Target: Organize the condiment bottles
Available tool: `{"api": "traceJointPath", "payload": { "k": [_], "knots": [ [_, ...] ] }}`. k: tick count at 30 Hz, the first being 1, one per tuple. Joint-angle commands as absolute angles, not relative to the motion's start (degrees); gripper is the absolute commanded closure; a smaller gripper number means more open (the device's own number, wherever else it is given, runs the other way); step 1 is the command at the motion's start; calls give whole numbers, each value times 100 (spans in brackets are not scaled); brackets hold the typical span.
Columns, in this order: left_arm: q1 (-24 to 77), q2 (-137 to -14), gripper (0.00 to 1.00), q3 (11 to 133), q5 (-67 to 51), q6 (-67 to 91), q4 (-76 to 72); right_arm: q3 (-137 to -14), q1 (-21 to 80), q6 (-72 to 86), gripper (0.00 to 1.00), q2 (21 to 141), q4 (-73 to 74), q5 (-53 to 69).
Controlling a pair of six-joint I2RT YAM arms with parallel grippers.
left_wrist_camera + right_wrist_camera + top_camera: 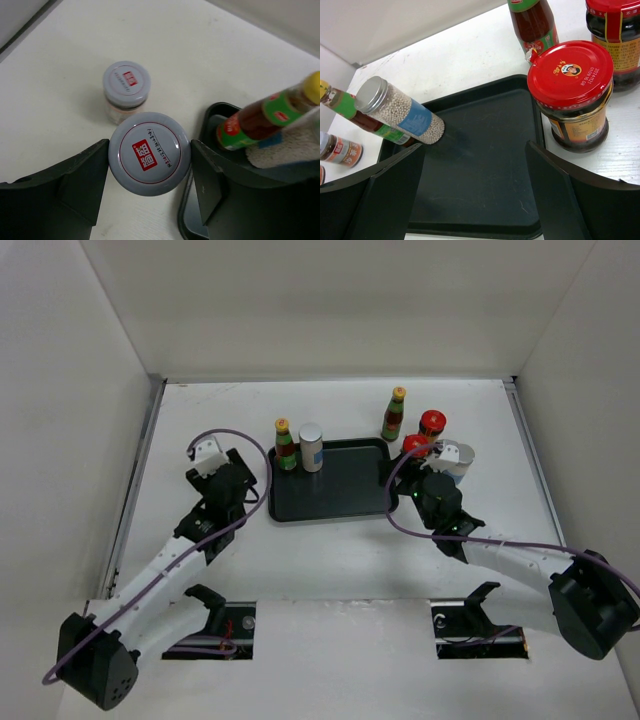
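My left gripper [150,150] is shut on a short white-lidded jar [150,159], with a finger against each side of its lid, just left of the dark tray [207,112]. A second white-lidded jar [127,86] stands on the table behind it. Inside the tray [335,485], at its back left corner, stand a yellow-capped bottle [286,445] and a grey-capped cylinder [311,447]. My right gripper [475,150] is open over the tray's right part with nothing between its fingers. A red-capped jar [570,75] stands just off the tray beside the right finger.
Behind the tray on the table stand another yellow-capped bottle [394,415] and a second red-capped jar [432,425]. White walls close the table at the back and both sides. The tray's middle [485,115] is bare.
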State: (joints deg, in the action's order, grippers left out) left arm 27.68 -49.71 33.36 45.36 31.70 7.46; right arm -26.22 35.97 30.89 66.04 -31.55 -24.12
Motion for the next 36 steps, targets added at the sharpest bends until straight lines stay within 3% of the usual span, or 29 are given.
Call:
{"api": "traceJointPath", "payload": {
  "k": [1, 10, 25, 28, 33, 36],
  "knots": [
    [3237, -5289, 58, 3867, 4571, 2997, -166, -2813, 3590, 3103, 12, 6557, -3383, -2391],
    [3994, -6986, 58, 4464, 4043, 3006, -1212, -2847, 3590, 3103, 12, 6618, -3349, -2355],
    [3801, -8464, 55, 4606, 3867, 2997, -1819, -2786, 3599, 3146, 12, 6521, -3366, -2355],
    [3792, -8499, 50, 4544, 3929, 2997, -1881, -2804, 3599, 3120, 12, 6548, -3375, -2373],
    [3862, -8192, 24, 4360, 4051, 2839, -2030, -2821, 3599, 3111, 11, 6601, -3366, -2364],
    [3880, -7841, 18, 4158, 4078, 2594, -2171, -2821, 3599, 3138, 9, 6601, -3358, -2355]
  ]
}}
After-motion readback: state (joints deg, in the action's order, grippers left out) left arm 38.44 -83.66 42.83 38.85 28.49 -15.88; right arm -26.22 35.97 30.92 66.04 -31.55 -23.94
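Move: Held in the left fingers is a grey-lidded jar; its free spot in the tray's left part lies about 7 cm ahead, 14 cm to the right and 9 cm below. The yellow-capped sauce bottle stands some 6 cm beyond that spot, the shaker 6 cm farther out and 5 cm to its right. The other grey-lidded jar waits 8 cm ahead of the left hand and 4 cm left. From the right hand the spot is level, roughly 20 cm left. Swinging about 14 cm right and some 7 cm forward, the left hand carries the held jar over the tray edge, turning clockwise nearly 20 degrees, then sinks roughly 8 cm from its high point to set it down just on the near side of the sauce bottle. The fingers then open and rise a couple of centimetres, coming clear of the lid. ##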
